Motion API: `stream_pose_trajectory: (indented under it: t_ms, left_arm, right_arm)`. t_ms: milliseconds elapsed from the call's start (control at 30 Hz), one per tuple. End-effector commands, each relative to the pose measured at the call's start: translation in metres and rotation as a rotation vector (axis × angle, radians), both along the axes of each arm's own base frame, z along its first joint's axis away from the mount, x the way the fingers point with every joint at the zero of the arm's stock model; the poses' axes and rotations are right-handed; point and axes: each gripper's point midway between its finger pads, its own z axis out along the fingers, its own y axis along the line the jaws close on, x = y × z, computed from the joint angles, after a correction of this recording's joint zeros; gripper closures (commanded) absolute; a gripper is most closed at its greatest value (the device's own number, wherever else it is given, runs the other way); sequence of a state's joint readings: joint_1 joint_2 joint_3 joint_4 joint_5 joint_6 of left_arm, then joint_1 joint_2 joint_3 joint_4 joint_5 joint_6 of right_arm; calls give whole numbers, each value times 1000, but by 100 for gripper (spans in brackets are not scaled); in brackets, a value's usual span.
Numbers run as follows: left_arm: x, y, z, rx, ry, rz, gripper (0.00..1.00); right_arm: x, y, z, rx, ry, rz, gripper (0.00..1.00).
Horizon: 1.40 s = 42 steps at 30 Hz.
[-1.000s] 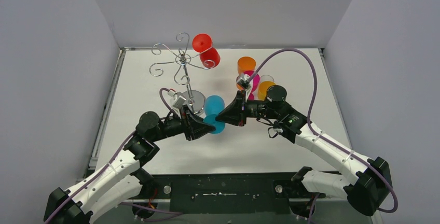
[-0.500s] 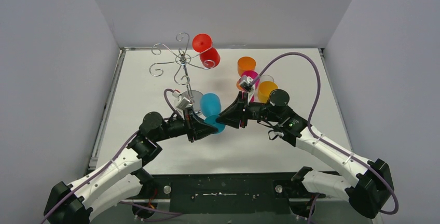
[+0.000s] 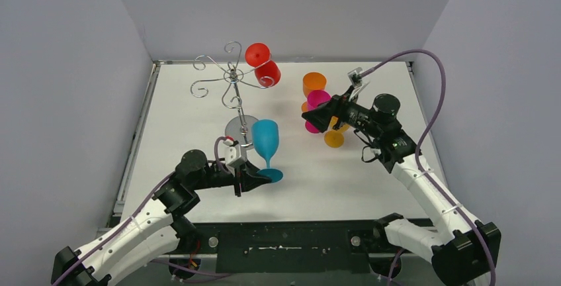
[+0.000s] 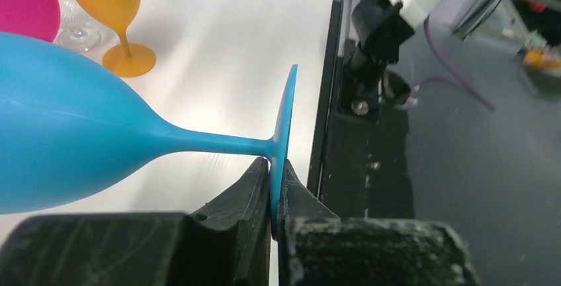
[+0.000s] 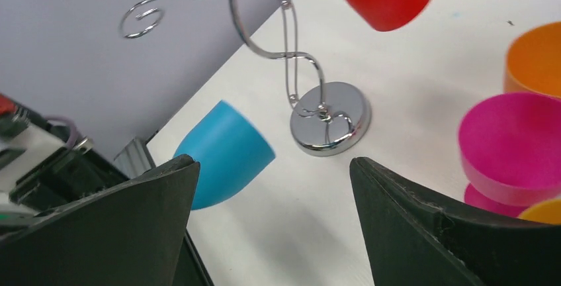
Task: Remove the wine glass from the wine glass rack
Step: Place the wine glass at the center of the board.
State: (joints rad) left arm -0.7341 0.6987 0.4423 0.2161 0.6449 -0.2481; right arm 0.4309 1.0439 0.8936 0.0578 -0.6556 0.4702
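A blue wine glass (image 3: 264, 139) is held on its side, bowl toward the back, in front of the wine glass rack (image 3: 239, 129), off its arms. My left gripper (image 3: 259, 179) is shut on the edge of the glass's round foot (image 4: 284, 120), with the fingers (image 4: 255, 183) pinching it from both sides. The foot does not touch the table. A red wine glass (image 3: 263, 64) hangs from one curled arm of the rack. My right gripper (image 3: 316, 117) is open and empty, near the glasses at the back right.
Orange (image 3: 315, 82), pink (image 3: 317, 98) and clear glasses stand grouped at the back right, close under my right gripper. The rack's round shiny base (image 5: 329, 117) sits mid-table. Grey walls close in three sides. The black front rail (image 4: 360, 140) runs in front of the blue glass's foot.
The right gripper opened, let go of the blue glass and drew back toward the far right. The left gripper closed on the foot and pulled the glass nearer, bowl now toward the back.
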Motion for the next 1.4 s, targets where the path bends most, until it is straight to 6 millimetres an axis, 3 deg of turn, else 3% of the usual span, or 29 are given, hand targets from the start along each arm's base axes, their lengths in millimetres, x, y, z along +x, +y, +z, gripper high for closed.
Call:
stream_pose_trajectory:
  t_ms: [0, 167, 600, 867, 967, 1100, 1367]
  left_arm:
    - [-13, 9, -24, 128, -187, -98, 100]
    - [-23, 13, -39, 177, -276, -188, 100]
    - [-61, 22, -39, 139, -521, -445, 100]
    - [-59, 23, -43, 161, -551, -483, 100]
    - [-59, 25, -44, 159, -559, -479, 100]
    - [-58, 25, -39, 143, -577, -463, 100]
    - [-53, 26, -42, 150, -569, -440, 100]
  right_arm:
    - [9, -9, 6, 68, 83, 28, 12]
    - [-9, 8, 6, 109, 117, 215, 10]
    - [-27, 34, 13, 153, 223, 492, 17]
    - [-55, 67, 3, 78, 272, 712, 32]
    - [-58, 70, -11, 30, 341, 737, 40]
    - [-52, 69, -29, -59, 364, 711, 40]
    - [-84, 80, -31, -92, 367, 844, 55]
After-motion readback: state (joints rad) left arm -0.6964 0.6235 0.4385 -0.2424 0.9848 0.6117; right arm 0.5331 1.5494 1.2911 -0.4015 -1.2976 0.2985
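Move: The left hand already holds the blue wine glass by its foot; the bowl lies about 9 cm ahead and 6 cm above that hand, level sideways. From the empty right hand, the bowl is some 12 cm left, 4 cm back and slightly lower. The pink glass stands about 14 cm ahead and 4 cm right of the right hand, the yellow one 10 cm ahead and 11 cm right, both far below. Left lowers and draws back the gripped glass, tipping its bowl up; right swings about 6 cm left and back, narrowing around the rim. ##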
